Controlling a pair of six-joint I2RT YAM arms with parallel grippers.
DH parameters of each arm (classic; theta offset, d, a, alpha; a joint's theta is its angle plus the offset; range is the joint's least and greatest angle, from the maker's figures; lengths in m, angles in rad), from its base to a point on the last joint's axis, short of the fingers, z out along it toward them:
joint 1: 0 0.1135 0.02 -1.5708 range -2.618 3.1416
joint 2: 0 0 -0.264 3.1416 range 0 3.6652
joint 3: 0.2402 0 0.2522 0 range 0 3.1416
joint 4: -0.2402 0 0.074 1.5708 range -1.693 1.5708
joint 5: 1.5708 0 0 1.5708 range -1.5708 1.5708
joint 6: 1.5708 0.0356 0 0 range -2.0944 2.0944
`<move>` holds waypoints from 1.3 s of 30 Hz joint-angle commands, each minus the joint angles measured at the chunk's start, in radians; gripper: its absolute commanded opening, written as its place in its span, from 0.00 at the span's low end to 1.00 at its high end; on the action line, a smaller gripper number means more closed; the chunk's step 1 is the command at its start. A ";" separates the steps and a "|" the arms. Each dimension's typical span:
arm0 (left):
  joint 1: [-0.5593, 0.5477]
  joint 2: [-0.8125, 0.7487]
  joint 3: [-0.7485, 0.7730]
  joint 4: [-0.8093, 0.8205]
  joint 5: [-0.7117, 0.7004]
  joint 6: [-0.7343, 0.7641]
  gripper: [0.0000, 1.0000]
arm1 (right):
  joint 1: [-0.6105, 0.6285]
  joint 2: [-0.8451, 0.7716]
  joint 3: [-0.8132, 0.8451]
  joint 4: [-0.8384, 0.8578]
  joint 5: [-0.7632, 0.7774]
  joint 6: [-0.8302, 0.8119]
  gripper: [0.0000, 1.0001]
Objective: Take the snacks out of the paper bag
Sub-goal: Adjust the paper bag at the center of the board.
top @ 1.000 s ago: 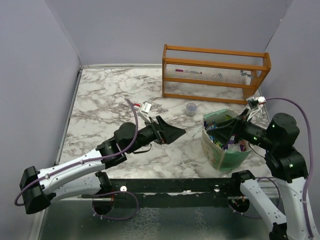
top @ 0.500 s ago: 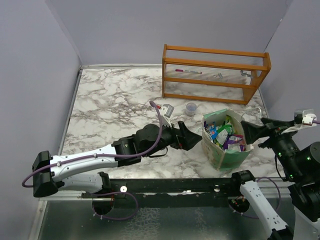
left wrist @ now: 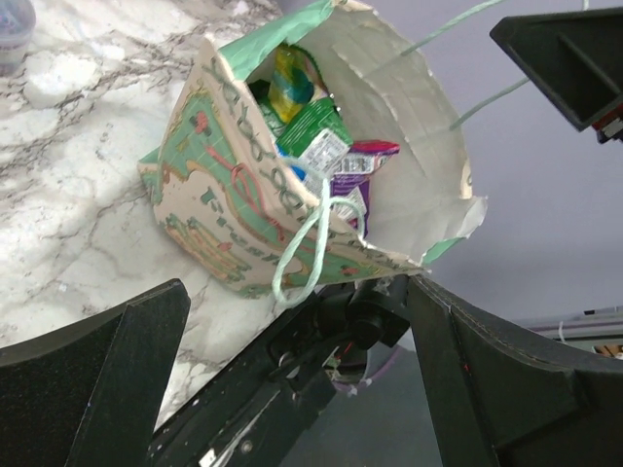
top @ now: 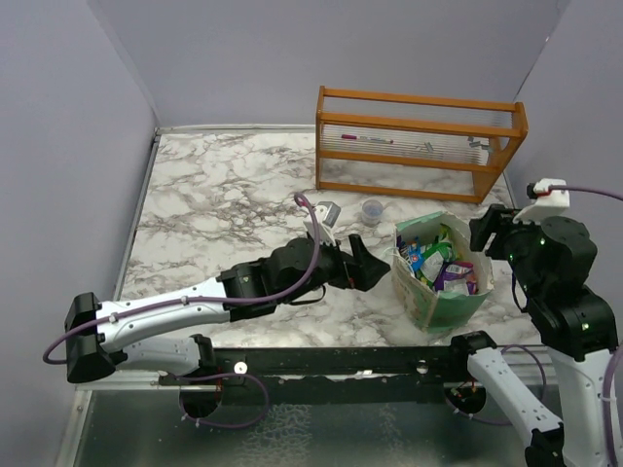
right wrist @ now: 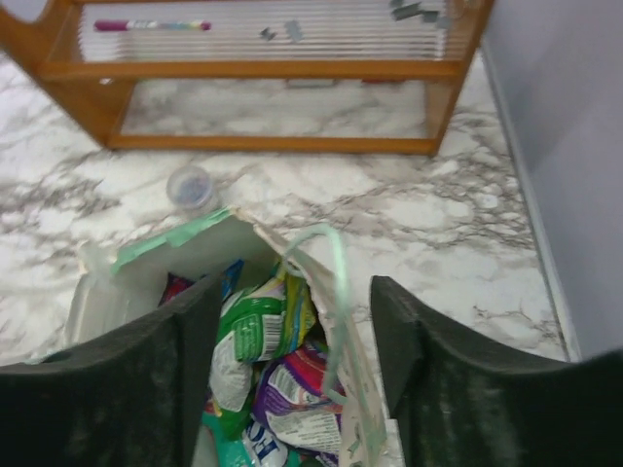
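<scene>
The mint-green paper bag (top: 443, 304) stands open near the table's front right. Several snacks (top: 438, 265) fill it: green, yellow, purple, blue and teal packets. My left gripper (top: 367, 265) is open and empty, its tips just left of the bag. In the left wrist view the bag (left wrist: 224, 214) lies beyond my open left gripper (left wrist: 297, 287), with a green packet (left wrist: 311, 122) and a purple one (left wrist: 362, 161) inside. My right gripper (top: 485, 233) is open and empty, raised above the bag's right rim. The right wrist view looks down past the open right gripper (right wrist: 292, 292) onto the green (right wrist: 255, 326) and purple (right wrist: 304, 391) packets.
An orange wooden rack (top: 419, 146) stands at the back right, also in the right wrist view (right wrist: 243, 68). A small clear cup (top: 372, 209) sits between rack and bag, seen too in the right wrist view (right wrist: 190, 185). The right wall is close to the bag. A black rail runs along the near edge.
My right gripper has moved empty from over the bag to above its right side. My left arm has swung right, up to the bag's left wall.
</scene>
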 commanded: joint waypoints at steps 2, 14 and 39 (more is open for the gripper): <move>-0.005 -0.086 -0.070 0.025 -0.030 -0.011 0.98 | 0.008 0.048 0.021 -0.002 -0.323 0.012 0.56; -0.005 -0.051 -0.043 0.040 -0.036 -0.009 0.99 | 0.008 -0.046 -0.100 0.203 -0.423 0.093 0.10; -0.005 0.025 0.050 -0.192 0.004 -0.072 0.66 | 0.073 -0.127 -0.153 0.356 -0.697 0.089 0.01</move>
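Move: The bag's right handle stands up in front of the right fingers, some 2 cm ahead, 3 cm to the left and 3 cm below. The bag's middle is about 7 cm left, 2 cm back and 17 cm down from that hand; the plastic cup is 17 cm ahead and 21 cm left, near the table. From the left hand, the bag's left handle hangs about 8 cm right, 1 cm ahead and 5 cm lower. The bag's right handle is pinched as the right fingers shut completely; that hand swings left about 12 cm in all, dipping a little before rising, and turns some 35 degrees counter-clockwise, drawing the bag towards the left hand. The left hand sways left and back, then sinks about 4 cm at the bag's left handle, its fingers partly closing without gripping. ##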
